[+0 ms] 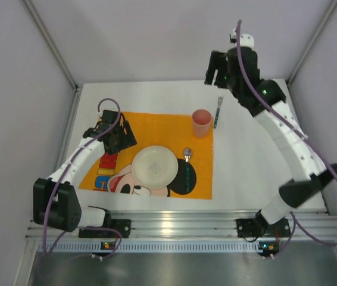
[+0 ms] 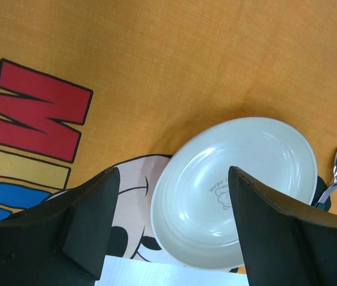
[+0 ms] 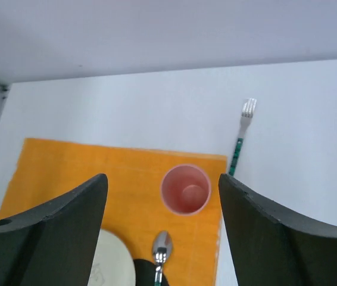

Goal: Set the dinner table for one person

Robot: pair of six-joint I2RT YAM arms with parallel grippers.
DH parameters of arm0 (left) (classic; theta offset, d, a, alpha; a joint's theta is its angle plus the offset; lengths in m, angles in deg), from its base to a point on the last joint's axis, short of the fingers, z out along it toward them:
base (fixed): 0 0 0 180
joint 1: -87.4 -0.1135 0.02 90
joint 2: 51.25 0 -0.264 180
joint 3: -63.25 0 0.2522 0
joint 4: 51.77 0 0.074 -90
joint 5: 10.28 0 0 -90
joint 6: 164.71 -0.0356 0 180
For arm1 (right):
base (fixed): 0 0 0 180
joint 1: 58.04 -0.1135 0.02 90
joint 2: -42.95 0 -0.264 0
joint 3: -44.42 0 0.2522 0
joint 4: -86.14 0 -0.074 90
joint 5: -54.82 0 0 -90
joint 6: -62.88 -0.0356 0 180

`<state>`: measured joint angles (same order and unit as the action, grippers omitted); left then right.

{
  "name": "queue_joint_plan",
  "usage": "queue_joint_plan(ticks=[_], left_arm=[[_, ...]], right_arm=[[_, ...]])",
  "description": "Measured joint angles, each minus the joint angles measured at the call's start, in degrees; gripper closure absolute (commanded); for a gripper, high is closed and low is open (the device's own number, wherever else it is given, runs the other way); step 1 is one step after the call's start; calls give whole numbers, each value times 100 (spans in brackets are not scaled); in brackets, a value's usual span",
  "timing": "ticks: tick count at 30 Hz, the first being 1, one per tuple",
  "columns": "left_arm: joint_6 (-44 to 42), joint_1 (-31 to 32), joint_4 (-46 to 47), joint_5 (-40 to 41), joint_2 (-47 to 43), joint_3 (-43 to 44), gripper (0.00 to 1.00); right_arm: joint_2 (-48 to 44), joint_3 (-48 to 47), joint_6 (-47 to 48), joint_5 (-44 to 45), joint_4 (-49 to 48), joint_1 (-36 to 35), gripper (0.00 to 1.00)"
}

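Observation:
The white dinner table (image 1: pixel 258 155) carries an orange cartoon-mouse placemat (image 1: pixel 156 128). On the mat lie a white plate (image 1: pixel 155 166), a spoon (image 1: pixel 187 156) just right of it, and an upright pink cup (image 1: pixel 202 123) at the far right corner. A green-handled fork (image 1: pixel 218 111) rests on the bare table beside the cup. My left gripper (image 1: pixel 119 138) hangs open over the mat's left part, with the plate (image 2: pixel 240 190) ahead of its empty fingers (image 2: pixel 91 226). High over the far side of the table, my right gripper (image 1: pixel 217 70) is open and empty, and it looks down on the cup (image 3: pixel 185 189) and fork (image 3: pixel 243 134).
Grey walls close in the table on the left, back and right. A ribbed aluminium rail (image 1: pixel 186 223) runs along the near edge, where both arm bases are bolted. Bare white tabletop lies right of the mat and behind it.

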<state>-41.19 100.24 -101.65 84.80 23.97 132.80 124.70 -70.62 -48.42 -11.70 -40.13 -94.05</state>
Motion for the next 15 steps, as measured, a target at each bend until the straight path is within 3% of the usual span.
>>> queue_joint_plan(ticks=[6,11,15], left_arm=[[9,0,48,-74,358,328,22],[42,2,61,-98,352,332,23],[42,2,61,-92,192,177,23]], right_arm=[[3589,-3289,59,-732,494,1475,25],[5268,-3547,-146,-1388,1067,2203,28],[5768,-3432,-188,-1742,1325,2391,29]])
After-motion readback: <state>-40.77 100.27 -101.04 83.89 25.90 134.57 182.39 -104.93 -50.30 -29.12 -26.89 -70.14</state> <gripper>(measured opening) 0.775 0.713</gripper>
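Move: The fork lies about 17 cm ahead of the right hand, 7 cm to its right and 37 cm below. The cup stands roughly 7 cm ahead, in line sideways, 33 cm down; the spoon is some 13 cm back and 9 cm left, 37 cm below. From the left hand the fork is about 22 cm ahead, 34 cm right and 10 cm down. The open right hand plunges some 30 cm towards the fork, reaching 20 cm forward, fingers tipping steeply down. ##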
